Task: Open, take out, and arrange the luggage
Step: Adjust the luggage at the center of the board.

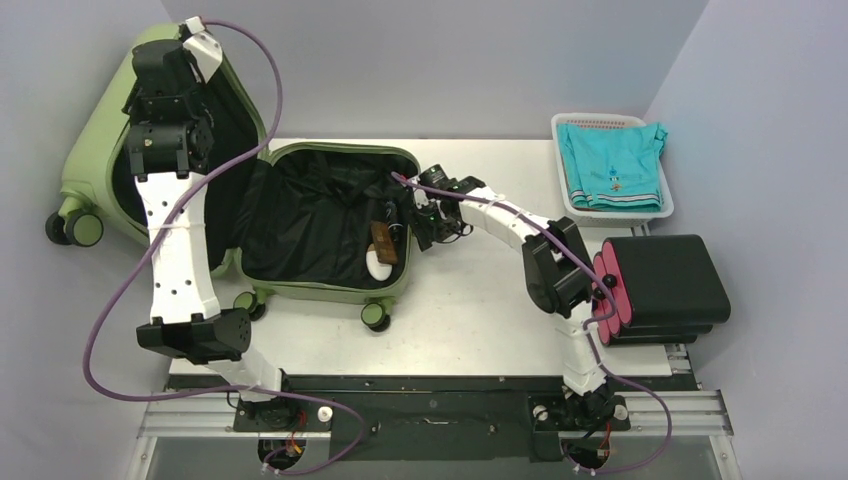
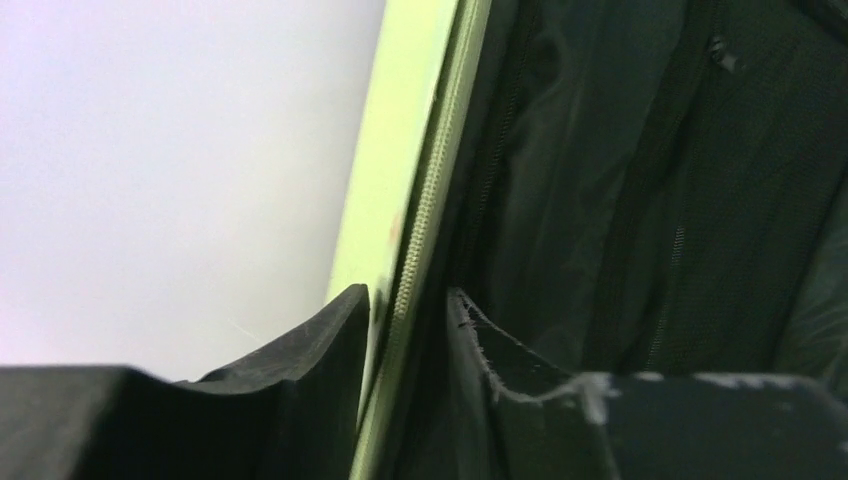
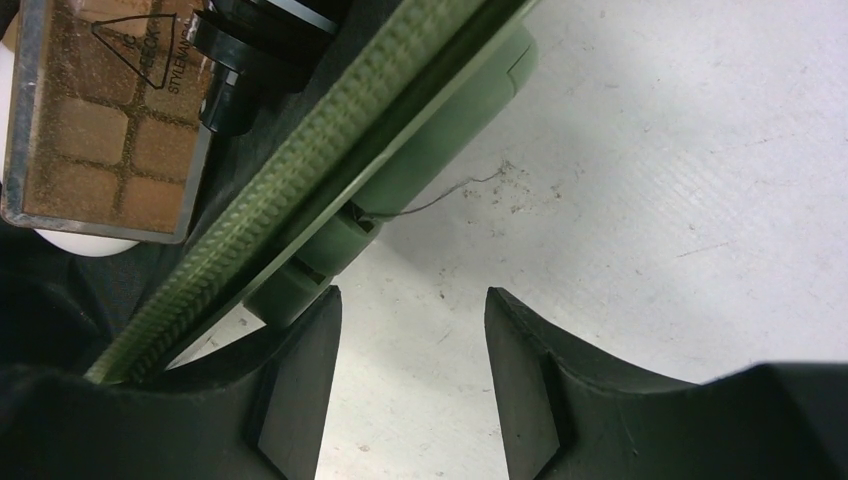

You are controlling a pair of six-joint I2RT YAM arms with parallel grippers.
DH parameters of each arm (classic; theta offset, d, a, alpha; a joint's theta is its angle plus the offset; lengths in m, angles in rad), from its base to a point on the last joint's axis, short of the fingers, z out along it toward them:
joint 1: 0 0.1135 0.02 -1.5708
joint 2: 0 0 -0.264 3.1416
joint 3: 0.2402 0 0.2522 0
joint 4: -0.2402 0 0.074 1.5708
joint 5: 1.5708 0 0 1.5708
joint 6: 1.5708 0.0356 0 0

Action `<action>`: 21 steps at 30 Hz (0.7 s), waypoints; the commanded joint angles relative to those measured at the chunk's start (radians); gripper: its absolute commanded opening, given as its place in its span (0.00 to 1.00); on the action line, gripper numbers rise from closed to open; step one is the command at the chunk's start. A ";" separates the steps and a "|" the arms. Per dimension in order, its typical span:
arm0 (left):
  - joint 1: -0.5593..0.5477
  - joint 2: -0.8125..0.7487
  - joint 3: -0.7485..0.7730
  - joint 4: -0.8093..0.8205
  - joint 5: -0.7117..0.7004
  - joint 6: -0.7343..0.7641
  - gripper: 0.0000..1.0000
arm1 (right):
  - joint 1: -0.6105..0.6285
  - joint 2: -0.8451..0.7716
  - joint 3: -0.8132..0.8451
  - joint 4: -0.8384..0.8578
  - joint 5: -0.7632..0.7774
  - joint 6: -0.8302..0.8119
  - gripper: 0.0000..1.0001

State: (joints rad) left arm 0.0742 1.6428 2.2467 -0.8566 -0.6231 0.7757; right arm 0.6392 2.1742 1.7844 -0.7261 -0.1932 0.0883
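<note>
The olive-green luggage [image 1: 95,150] lies open on the table. Its lid stands raised at the left, and its black-lined base [image 1: 340,150] lies flat. My left gripper [image 1: 203,45] is at the lid's top edge. In the left wrist view its jaws [image 2: 408,300] stand a little apart astride the zipper rim [image 2: 420,230], with a dark gap on the lining side. My right gripper [image 1: 420,224] is open and holds nothing. It hovers over bare table just outside the base's right rim [image 3: 300,190]. Inside the base lie a brown clear box [image 3: 100,130], a white object [image 1: 377,264] and a black bottle [image 3: 265,40].
A white basket [image 1: 560,125] with a folded teal garment [image 1: 612,165] stands at the back right. A black case with a pink-red side [image 1: 665,285] sits at the right table edge beside my right arm. Bare tabletop [image 1: 480,310] lies in front of the luggage.
</note>
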 commanded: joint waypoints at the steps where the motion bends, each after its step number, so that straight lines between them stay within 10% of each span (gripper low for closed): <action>1: 0.001 -0.056 -0.018 0.109 0.009 -0.059 0.36 | -0.021 -0.021 0.041 0.071 -0.040 0.007 0.51; 10: -0.005 -0.074 -0.014 0.119 0.038 -0.084 0.99 | -0.096 -0.112 -0.003 0.067 -0.046 -0.018 0.51; 21: -0.328 -0.251 -0.219 0.229 0.054 -0.069 0.96 | -0.149 -0.328 -0.085 0.043 0.111 -0.160 0.51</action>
State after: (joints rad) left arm -0.1398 1.4658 2.0838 -0.7349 -0.5526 0.6979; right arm 0.4976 1.9793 1.7184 -0.6926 -0.1837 0.0158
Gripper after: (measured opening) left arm 0.965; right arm 0.511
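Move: The left fingers, just starting to part, still have the rim of the raised lid between them, right at the hand point; the lower shell's middle lies about 30 cm to the right, 4 cm farther out and some 45 cm below. The lower shell's right side is roughly 4 cm left of the right hand, level fore and aft. Inside, the brown palette lies about 9 cm left of that hand and level with it, the black bottle 7 cm left and 4 cm ahead. Open the left gripper wide almost in place to let go of the lid rim, then swing it about 9 cm right, away from the rim and slightly up, turning some 15 degrees clockwise with the tips lifting. Meanwhile, bring the right gripper off the lower shell's side, forward and right at first, then climbing about 7 cm, fingers staying half open. ##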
